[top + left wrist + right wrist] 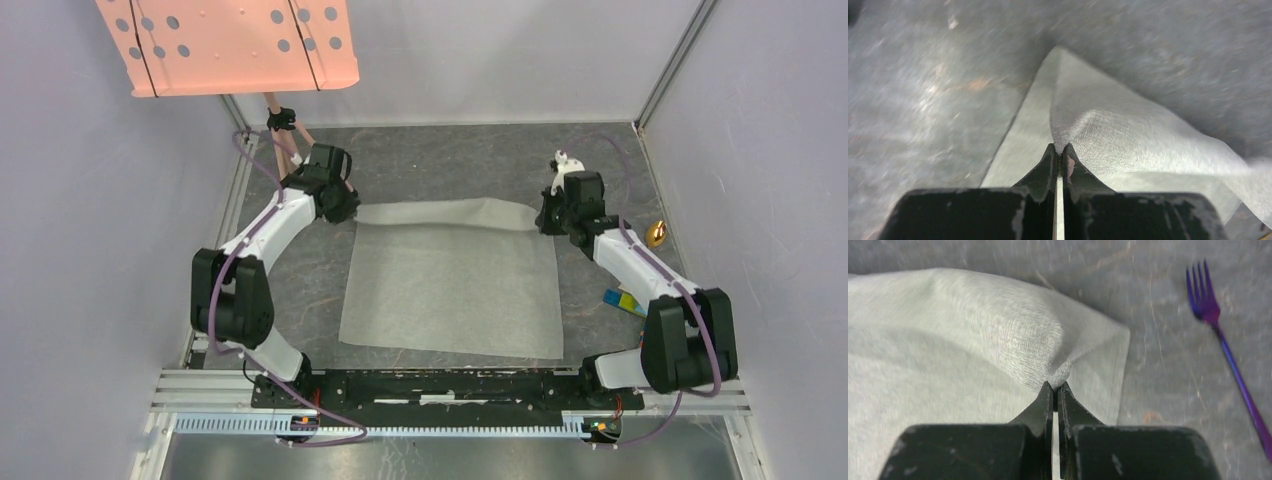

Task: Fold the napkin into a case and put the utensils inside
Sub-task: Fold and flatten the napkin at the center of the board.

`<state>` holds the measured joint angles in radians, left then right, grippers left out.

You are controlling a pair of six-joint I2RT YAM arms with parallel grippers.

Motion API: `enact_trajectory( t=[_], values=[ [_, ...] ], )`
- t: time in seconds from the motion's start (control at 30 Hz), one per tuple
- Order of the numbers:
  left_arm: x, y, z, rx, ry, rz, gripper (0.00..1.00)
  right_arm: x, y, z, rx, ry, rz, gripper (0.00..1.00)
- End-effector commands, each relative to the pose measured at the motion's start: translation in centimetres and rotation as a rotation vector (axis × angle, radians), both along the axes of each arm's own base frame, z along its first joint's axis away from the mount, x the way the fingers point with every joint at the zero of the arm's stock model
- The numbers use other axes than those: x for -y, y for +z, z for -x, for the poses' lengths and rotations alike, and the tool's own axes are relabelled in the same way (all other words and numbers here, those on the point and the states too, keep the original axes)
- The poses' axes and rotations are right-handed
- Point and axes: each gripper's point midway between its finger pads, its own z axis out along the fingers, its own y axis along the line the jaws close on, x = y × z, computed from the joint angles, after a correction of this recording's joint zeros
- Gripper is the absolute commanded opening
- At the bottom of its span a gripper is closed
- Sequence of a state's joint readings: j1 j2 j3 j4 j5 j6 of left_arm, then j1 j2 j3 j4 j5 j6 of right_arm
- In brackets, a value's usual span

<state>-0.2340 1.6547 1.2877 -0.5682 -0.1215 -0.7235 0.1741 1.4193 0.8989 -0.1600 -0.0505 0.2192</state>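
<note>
The light grey napkin (450, 285) lies spread on the dark table, with its far edge lifted and folding toward the near side. My left gripper (340, 210) is shut on the napkin's far left corner (1083, 130). My right gripper (548, 222) is shut on the far right corner (1048, 355). Both corners are pinched between the fingertips, a little above the flat cloth. The purple fork (1228, 347) lies on the table to the right of the napkin in the right wrist view. The spoon's gold bowl (657, 234) shows at the table's right edge. No case is formed.
A salmon-pink perforated panel (230, 45) stands on a stand at the back left. Colourful toy blocks (625, 300) lie by the right arm. Purple-grey walls enclose the table on three sides.
</note>
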Motion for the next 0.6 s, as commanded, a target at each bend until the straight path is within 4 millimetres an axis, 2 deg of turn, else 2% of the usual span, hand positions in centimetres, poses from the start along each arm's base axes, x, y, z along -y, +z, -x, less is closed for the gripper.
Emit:
enact_trajectory(
  t=[0.0,0.13,0.2,0.3,0.43,0.57],
  values=[
    [-2.5,0.3,4.0,-0.024,0.007,-0.014,0.02,0.6,0.9,1.9,0.006,0.010,-0.005,0.00],
    [-4.0,3.1,3.8,0.076,0.063,-0.013,0.02,0.1,4.2,-1.3,0.106,0.015,-0.023,0.00],
    [-4.5,4.5,3.0,0.121,0.088,0.009,0.02,-0.1,6.2,-4.2,0.156,0.006,-0.029,0.00],
    [-4.2,6.3,0.9,0.159,0.080,0.035,0.02,-0.8,8.9,-8.4,0.206,0.005,-0.047,0.00],
    [-4.0,8.0,-1.9,0.191,0.078,0.037,0.02,-1.7,10.6,-12.1,0.235,0.014,-0.070,0.00],
    [-3.5,8.7,-3.9,0.202,0.066,0.047,0.02,-2.0,11.4,-14.2,0.251,0.013,-0.074,0.00]
  ],
)
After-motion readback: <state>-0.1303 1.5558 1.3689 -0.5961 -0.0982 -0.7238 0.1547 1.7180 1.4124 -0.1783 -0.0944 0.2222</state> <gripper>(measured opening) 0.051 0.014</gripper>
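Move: Both hands already grip the napkin's far edge above the board. The middle of the napkin's spread part lies about 9 cm back and 24 cm to the right of the left hand, some 9 cm below. From the right hand it is about 7 cm back, 23 cm left and 9 cm down. The fork lies about 6 cm ahead and 13 cm right of that hand, and the nearer tripod foot about 15 cm left and 3 cm ahead of the left hand. Back and slightly down first, about 5 cm for the left hand and 2 cm for the right, then forward and up, both keeping their pinch on the napkin's far edge. The right hand swings well out over the board, ending some 12 cm farther forward and 9 cm higher; the left returns near its starting reach, 7 cm higher and 4 cm more to its left. Fingers tip up about 10 degrees. ##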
